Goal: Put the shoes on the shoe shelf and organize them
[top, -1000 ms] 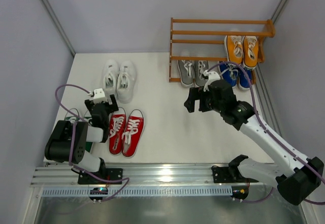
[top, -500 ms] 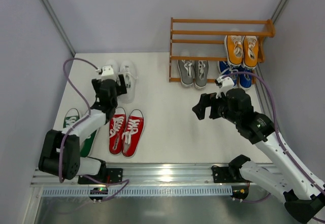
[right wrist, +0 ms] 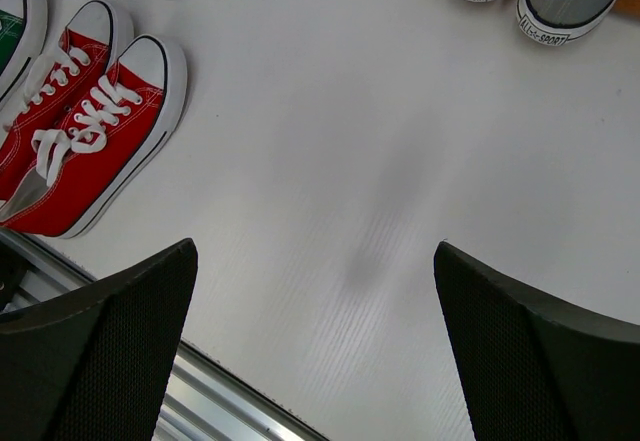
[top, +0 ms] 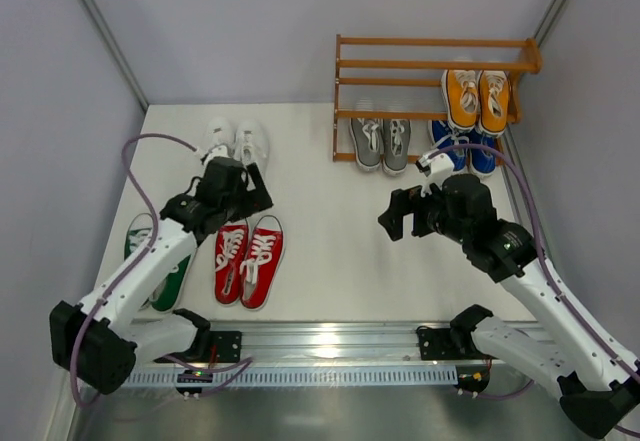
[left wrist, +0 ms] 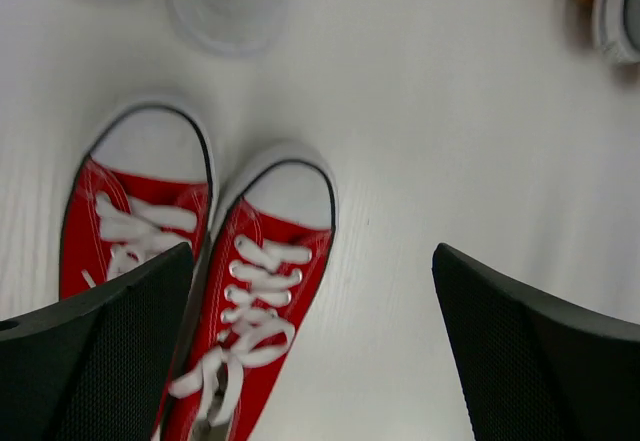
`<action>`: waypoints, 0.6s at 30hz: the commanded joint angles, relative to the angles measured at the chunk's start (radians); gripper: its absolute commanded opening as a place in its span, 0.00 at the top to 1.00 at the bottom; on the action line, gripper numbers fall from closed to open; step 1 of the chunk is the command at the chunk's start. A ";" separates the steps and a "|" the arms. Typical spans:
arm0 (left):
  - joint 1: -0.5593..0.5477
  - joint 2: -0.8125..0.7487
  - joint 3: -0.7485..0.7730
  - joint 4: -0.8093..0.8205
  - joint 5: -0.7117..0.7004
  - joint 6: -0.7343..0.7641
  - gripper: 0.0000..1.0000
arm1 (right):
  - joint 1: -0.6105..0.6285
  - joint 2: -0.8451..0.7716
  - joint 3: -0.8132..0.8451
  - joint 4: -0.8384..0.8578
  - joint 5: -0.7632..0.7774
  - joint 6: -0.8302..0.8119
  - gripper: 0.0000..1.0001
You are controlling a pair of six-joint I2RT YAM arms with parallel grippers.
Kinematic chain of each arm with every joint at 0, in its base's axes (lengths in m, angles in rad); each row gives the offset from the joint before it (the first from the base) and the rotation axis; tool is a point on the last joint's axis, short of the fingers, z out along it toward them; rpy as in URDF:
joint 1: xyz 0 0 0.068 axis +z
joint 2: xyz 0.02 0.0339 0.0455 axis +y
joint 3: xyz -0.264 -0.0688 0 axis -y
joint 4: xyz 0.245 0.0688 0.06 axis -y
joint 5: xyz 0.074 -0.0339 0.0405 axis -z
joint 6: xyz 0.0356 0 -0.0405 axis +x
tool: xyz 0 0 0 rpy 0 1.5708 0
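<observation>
The shoe shelf point(top: 435, 65) stands at the back right. An orange pair point(top: 477, 97) sits on its middle tier, with a grey pair point(top: 380, 141) and a blue pair point(top: 470, 153) at the bottom. On the floor lie a white pair point(top: 232, 139), a red pair point(top: 248, 259) and a green pair point(top: 148, 253) half under the left arm. My left gripper point(top: 226, 203) hovers open over the red pair's toes point(left wrist: 255, 311), holding nothing. My right gripper point(top: 404, 211) hangs open and empty above bare floor point(right wrist: 315, 251), in front of the shelf.
A metal rail point(top: 320, 346) with both arm bases runs along the near edge and shows in the right wrist view point(right wrist: 210, 401). Grey walls close in the left, back and right sides. Cables loop off both arms.
My left gripper has swung from beside the green and red pairs out over the white pair, then back toward the red toes. The right arm drew back from the shelf, then held still.
</observation>
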 commanded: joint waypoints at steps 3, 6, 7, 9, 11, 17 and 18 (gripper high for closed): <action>-0.236 0.254 0.231 -0.579 -0.121 -0.205 0.00 | 0.005 0.026 0.001 0.028 -0.024 -0.040 0.00; -0.293 0.389 0.300 -0.663 -0.208 -0.196 0.00 | 0.005 0.026 0.006 0.025 -0.021 -0.042 0.00; -0.287 0.409 0.306 -0.687 -0.215 -0.185 0.00 | 0.005 0.024 0.007 0.022 -0.020 -0.042 0.00; -0.276 0.450 0.331 -0.709 -0.218 -0.156 0.00 | 0.005 0.018 0.007 0.008 -0.015 -0.044 0.00; -0.265 0.452 0.340 -0.725 -0.214 -0.128 0.00 | 0.005 0.015 0.010 -0.001 -0.001 -0.047 0.00; -0.109 0.378 0.282 -0.718 -0.078 -0.007 0.00 | 0.005 0.011 0.003 -0.012 0.017 -0.047 0.00; -0.071 0.380 0.265 -0.716 -0.044 0.036 0.00 | 0.005 0.014 0.003 -0.012 0.014 -0.044 0.00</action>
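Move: The red shoes lie about 10 cm back from the left hand, roughly 2 cm to its left and some 15 cm below it. Of their neighbours at that same depth, the green shoes are about 10 cm back and 21 cm left of the hand, while the white shoes are some 14 cm ahead and 4 cm left. From the right hand the red shoes are about 34 cm to the left, 3 cm back and 20 cm below. The left hand draws back and sinks at the same time, about 8 cm each way, coming down from over the toe end of the red shoes towards their laces while the wrist tips the fingers some 40 degrees steeper, until they point almost straight down. On the way it first swings about 5 cm to its right, then comes back some 7 cm to its left as the descent levels off, its left side rolling up and the empty fingers staying wide open over the red pair without visible contact. ##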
